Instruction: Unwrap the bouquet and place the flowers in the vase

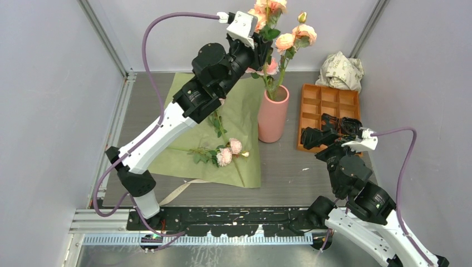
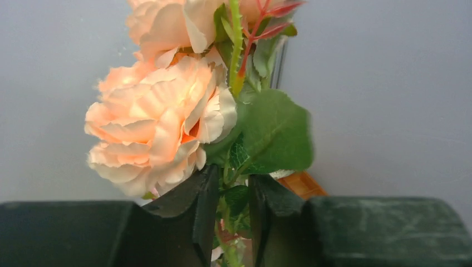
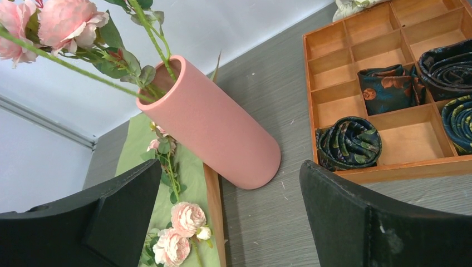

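The salmon-pink vase (image 1: 273, 117) (image 3: 211, 128) stands upright at the table's middle, with several pink and peach flowers (image 1: 284, 39) in it. High above its mouth, my left gripper (image 1: 261, 49) (image 2: 232, 211) has its fingers a little apart around a green stem, with a peach rose (image 2: 156, 128) just beyond them; the gap is wider than the stem. The bouquet's paper (image 1: 239, 105) lies spread flat, olive side up. More roses (image 1: 228, 151) (image 3: 186, 219) lie on it. My right gripper (image 1: 311, 136) (image 3: 228, 172) hovers wide open and empty, right of the vase.
An orange compartment tray (image 1: 328, 100) (image 3: 389, 167) with rolled dark ties sits right of the vase. Crumpled white printed paper (image 1: 340, 69) lies at the back right corner. A beige ribbon (image 1: 178, 192) trails off the paper's near edge. Grey walls enclose the table.
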Controlling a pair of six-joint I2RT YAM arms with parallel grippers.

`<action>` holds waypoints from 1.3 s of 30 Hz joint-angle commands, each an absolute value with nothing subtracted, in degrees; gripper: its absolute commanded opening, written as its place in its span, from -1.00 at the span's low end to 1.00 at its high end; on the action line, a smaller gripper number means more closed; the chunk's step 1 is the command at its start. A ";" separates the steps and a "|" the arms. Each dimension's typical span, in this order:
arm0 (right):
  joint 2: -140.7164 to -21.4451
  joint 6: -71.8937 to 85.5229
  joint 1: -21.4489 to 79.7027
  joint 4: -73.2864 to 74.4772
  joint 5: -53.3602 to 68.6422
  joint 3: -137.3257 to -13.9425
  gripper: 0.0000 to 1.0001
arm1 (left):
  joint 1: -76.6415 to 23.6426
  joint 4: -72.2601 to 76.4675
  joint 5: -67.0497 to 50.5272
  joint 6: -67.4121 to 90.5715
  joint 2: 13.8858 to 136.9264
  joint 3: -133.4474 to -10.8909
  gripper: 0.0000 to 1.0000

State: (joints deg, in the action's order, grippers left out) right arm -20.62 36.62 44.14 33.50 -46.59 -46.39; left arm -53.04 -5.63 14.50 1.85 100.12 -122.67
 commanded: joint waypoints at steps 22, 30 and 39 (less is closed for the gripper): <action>-25.46 35.50 44.30 29.06 -42.87 -48.19 0.99 | -52.39 -23.49 19.51 16.28 90.03 -127.56 0.29; -29.93 31.99 44.38 24.83 -36.79 -51.94 0.99 | -52.23 -29.76 40.80 15.29 76.72 -103.72 0.29; -36.18 30.09 44.34 23.50 -23.58 -60.44 0.99 | -49.86 -36.25 38.89 18.05 74.23 -83.96 0.26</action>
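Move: The left hand still has the rose stem, high over the vase, whose middle is about 4 cm to its right, 2 cm back and 41 cm below. On the paper, the pink flower lies 16 cm left and 8 ahead, the pale roses 11 left and 10 back, both some 53 below. From the right hand the vase is 12 cm ahead, 13 left, 17 below; the wooden tray is 18 ahead, 9 right, 28 below. Left hand opens off the rose stem, swings about 17 cm left, then sinks; right shifts 7 cm left. ##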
